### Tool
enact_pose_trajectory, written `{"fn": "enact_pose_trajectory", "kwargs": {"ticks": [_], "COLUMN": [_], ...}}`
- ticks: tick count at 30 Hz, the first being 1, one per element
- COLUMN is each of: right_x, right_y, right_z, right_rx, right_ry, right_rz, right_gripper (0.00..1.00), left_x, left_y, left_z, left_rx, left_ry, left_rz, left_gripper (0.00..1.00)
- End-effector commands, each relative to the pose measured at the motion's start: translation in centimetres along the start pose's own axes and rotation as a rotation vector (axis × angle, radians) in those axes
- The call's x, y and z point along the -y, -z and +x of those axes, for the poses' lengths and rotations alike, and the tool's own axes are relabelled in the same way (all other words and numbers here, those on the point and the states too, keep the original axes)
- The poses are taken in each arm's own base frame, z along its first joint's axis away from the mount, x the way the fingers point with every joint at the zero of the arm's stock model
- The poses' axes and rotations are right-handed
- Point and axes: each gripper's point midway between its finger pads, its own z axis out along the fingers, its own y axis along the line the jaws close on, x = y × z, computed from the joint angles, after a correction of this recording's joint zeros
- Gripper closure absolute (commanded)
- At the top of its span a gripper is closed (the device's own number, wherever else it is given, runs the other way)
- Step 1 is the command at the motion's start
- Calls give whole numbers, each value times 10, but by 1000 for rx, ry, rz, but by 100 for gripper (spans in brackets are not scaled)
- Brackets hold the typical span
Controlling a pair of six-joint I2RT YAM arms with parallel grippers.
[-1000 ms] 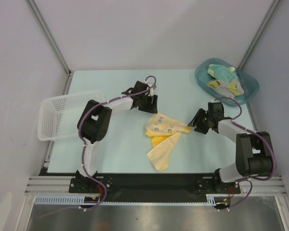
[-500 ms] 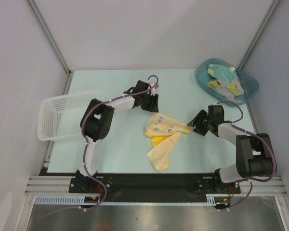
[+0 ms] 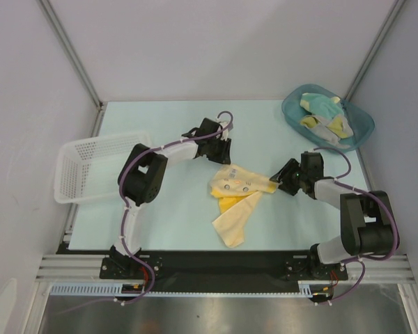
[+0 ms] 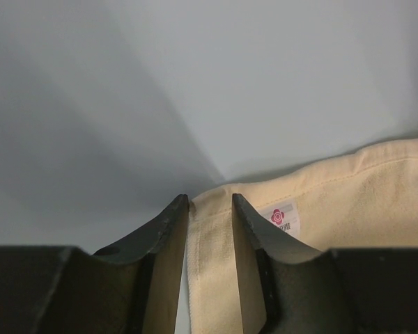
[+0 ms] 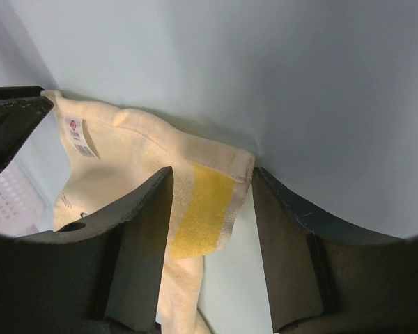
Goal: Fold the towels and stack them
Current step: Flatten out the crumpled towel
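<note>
A pale yellow towel (image 3: 237, 195) with a chick face lies crumpled in the middle of the table, one end trailing toward the near edge. My left gripper (image 3: 221, 156) is low at its far left corner. In the left wrist view that corner (image 4: 209, 243) lies between the jaws of the left gripper (image 4: 210, 202), which stand narrow but with a slit of table still showing. My right gripper (image 3: 279, 182) is at the towel's right corner. In the right wrist view the right gripper (image 5: 210, 174) stands wide around a corner with a yellow patch (image 5: 202, 209), not pinching it.
A teal plastic tub (image 3: 290, 111) at the back right holds more towels (image 3: 324, 115), teal, yellow and grey. A white mesh basket (image 3: 90, 167) stands upright at the left edge of the table.
The left gripper's jaws have narrowed around the towel's far corner and the arm has crept slightly right. The right gripper has edged a little toward the towel's right corner.
</note>
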Motion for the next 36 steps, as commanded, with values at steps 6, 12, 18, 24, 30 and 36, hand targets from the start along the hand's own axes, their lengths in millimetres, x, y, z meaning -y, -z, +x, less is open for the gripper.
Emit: {"fn": "enact_pose_trajectory", "kwargs": {"ticks": [6, 12, 18, 24, 30, 36], "right_x": [5, 2, -19, -79, -134, -206], "right_y": [-10, -12, -4, 27, 67, 130], "right_z": [2, -1, -29, -59, -76, -83], "right_rx": [7, 20, 85, 175, 246, 344], "right_ry": [1, 16, 120, 318, 428, 591], "right_rz": [1, -11, -30, -127, -273, -458], "right_gripper": [46, 55, 89, 100, 100, 100], "left_x": [-15, 4, 26, 23, 28, 43], "left_y": [-6, -6, 14, 74, 145, 213], "left_z": [39, 38, 13, -26, -59, -87], "left_rx": [-120, -112, -56, 69, 220, 365], "left_ry": [35, 48, 66, 98, 79, 49], "left_rz": [-86, 5, 88, 12, -59, -96], "left_gripper": [73, 97, 100, 100, 100, 100]}}
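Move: The towel's left corner lies right between my half-open left fingers, about 1 cm below them. Its right corner is about 1 cm ahead of my right hand point, 1 cm lower, between the open fingers. The loose near end of the towel lies some 20 cm back and 4 cm right of my left hand, 13 cm back and 14 cm left of my right. The blue bowl stands about 24 cm ahead and 18 cm right of my right hand. I pinch the left corner shut with my left fingers first, edge my right hand about 1 cm forward, and close it on the right corner. Then I raise both fast, some 19 cm, away from the tabletop; my right also goes about 6 cm forward and a little left, its fingers tipping up some 30 degrees, while my left drifts about 5 cm left. ##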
